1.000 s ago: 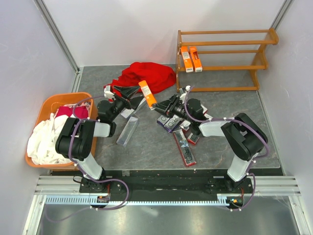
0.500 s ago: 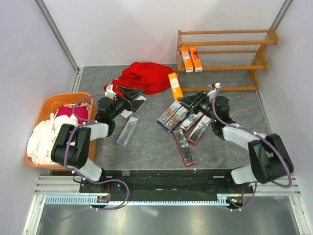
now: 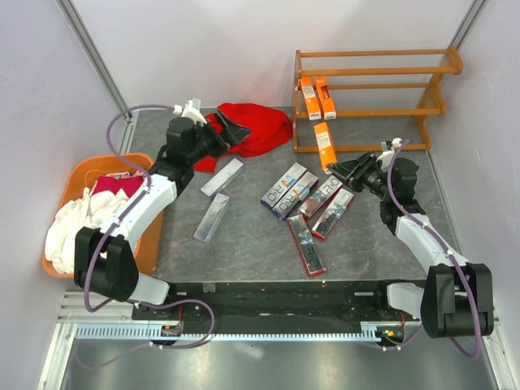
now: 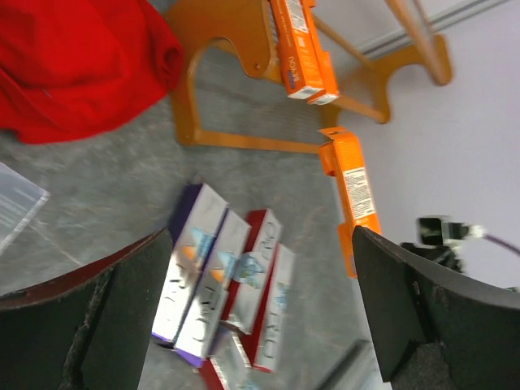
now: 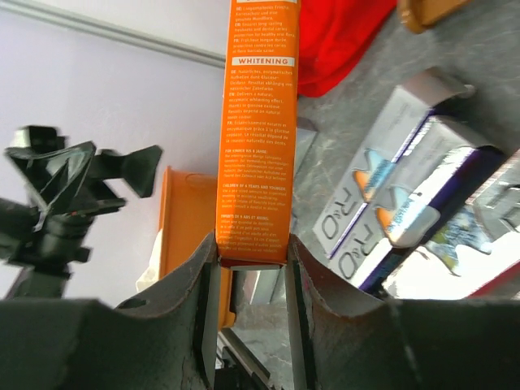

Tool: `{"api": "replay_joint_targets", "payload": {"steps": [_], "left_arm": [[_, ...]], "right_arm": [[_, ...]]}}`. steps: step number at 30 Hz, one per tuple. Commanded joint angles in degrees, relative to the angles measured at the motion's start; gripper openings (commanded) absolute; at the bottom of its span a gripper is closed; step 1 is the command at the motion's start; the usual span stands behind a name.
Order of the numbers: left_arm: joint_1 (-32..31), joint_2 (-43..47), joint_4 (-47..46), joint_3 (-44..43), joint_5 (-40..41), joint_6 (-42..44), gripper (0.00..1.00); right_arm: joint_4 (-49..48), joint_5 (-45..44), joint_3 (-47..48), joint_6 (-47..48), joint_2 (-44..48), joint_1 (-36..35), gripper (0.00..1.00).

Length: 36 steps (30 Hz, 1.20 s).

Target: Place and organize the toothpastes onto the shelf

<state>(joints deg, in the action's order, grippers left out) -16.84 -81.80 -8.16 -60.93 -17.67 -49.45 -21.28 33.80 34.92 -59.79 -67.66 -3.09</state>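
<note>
My right gripper is shut on the lower end of an orange toothpaste box, held in the air just in front of the shelf's left end. Two orange toothpastes stand on the shelf's middle tier. Several silver, purple and red toothpastes lie in a cluster on the table. Two silver-grey boxes lie further left. My left gripper hovers open and empty above the red cloth's edge.
A red cloth lies at the back of the grey table. An orange plastic basket with white and pink cloths sits at the left edge. White walls close in on three sides.
My right gripper has carried the orange box rightward and back, from mid-table to the shelf's left end. My left arm has risen and swung back toward the red cloth.
</note>
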Motion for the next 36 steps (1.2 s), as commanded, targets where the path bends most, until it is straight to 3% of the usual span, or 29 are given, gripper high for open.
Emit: {"api": "replay_joint_targets", "payload": {"steps": [1,4,14,18,36], "left_arm": [[-4.9,0.7,19.8,-8.8,14.8,18.6,1.00],[-7.3,-0.3,22.9,-11.6,19.6,22.0,1.00],[-9.8,-3.0,23.3,-12.0,19.3,22.8,1.00],[-10.0,-4.2,23.3,-11.8,18.6,23.0,1.00],[-10.8,-6.2,23.1,-10.8,17.8,22.6,1.00]], "right_arm": [[0.8,4.9,1.0,2.9,1.9,4.7,0.22],[1.2,6.2,2.3,3.4,1.3,7.3,0.22],[-0.4,7.9,6.1,3.3,-1.6,12.4,0.22],[1.2,4.7,8.1,5.4,-1.9,13.6,0.23],[-10.2,1.4,26.7,-1.9,-27.4,14.1,0.22]]}}
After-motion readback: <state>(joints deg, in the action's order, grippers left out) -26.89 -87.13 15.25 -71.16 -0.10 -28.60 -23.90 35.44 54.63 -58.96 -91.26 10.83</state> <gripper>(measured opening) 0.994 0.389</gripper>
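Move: The free place on the shelf just right of the two orange toothpastes lies about 23 cm ahead of the right hand, some 5 cm to its right and roughly level. The nearer orange toothpaste sits 23 cm ahead and 2 cm left, the farther one 5 cm left of that; a red toothpaste lies on the table 10 cm back, 1 cm left and 19 cm below. From the left hand the place is about 13 cm ahead, 36 cm right, slightly below. To the right first, then mainly forward towards the shelf, the right hand carries the orange toothpaste still pinched by its near end, about 12 cm forward and 10 cm right in all, ending level with its start and turned some 10 degrees clockwise. The empty left hand, fingers wide open, sinks about 6 cm and rolls its left side up. ##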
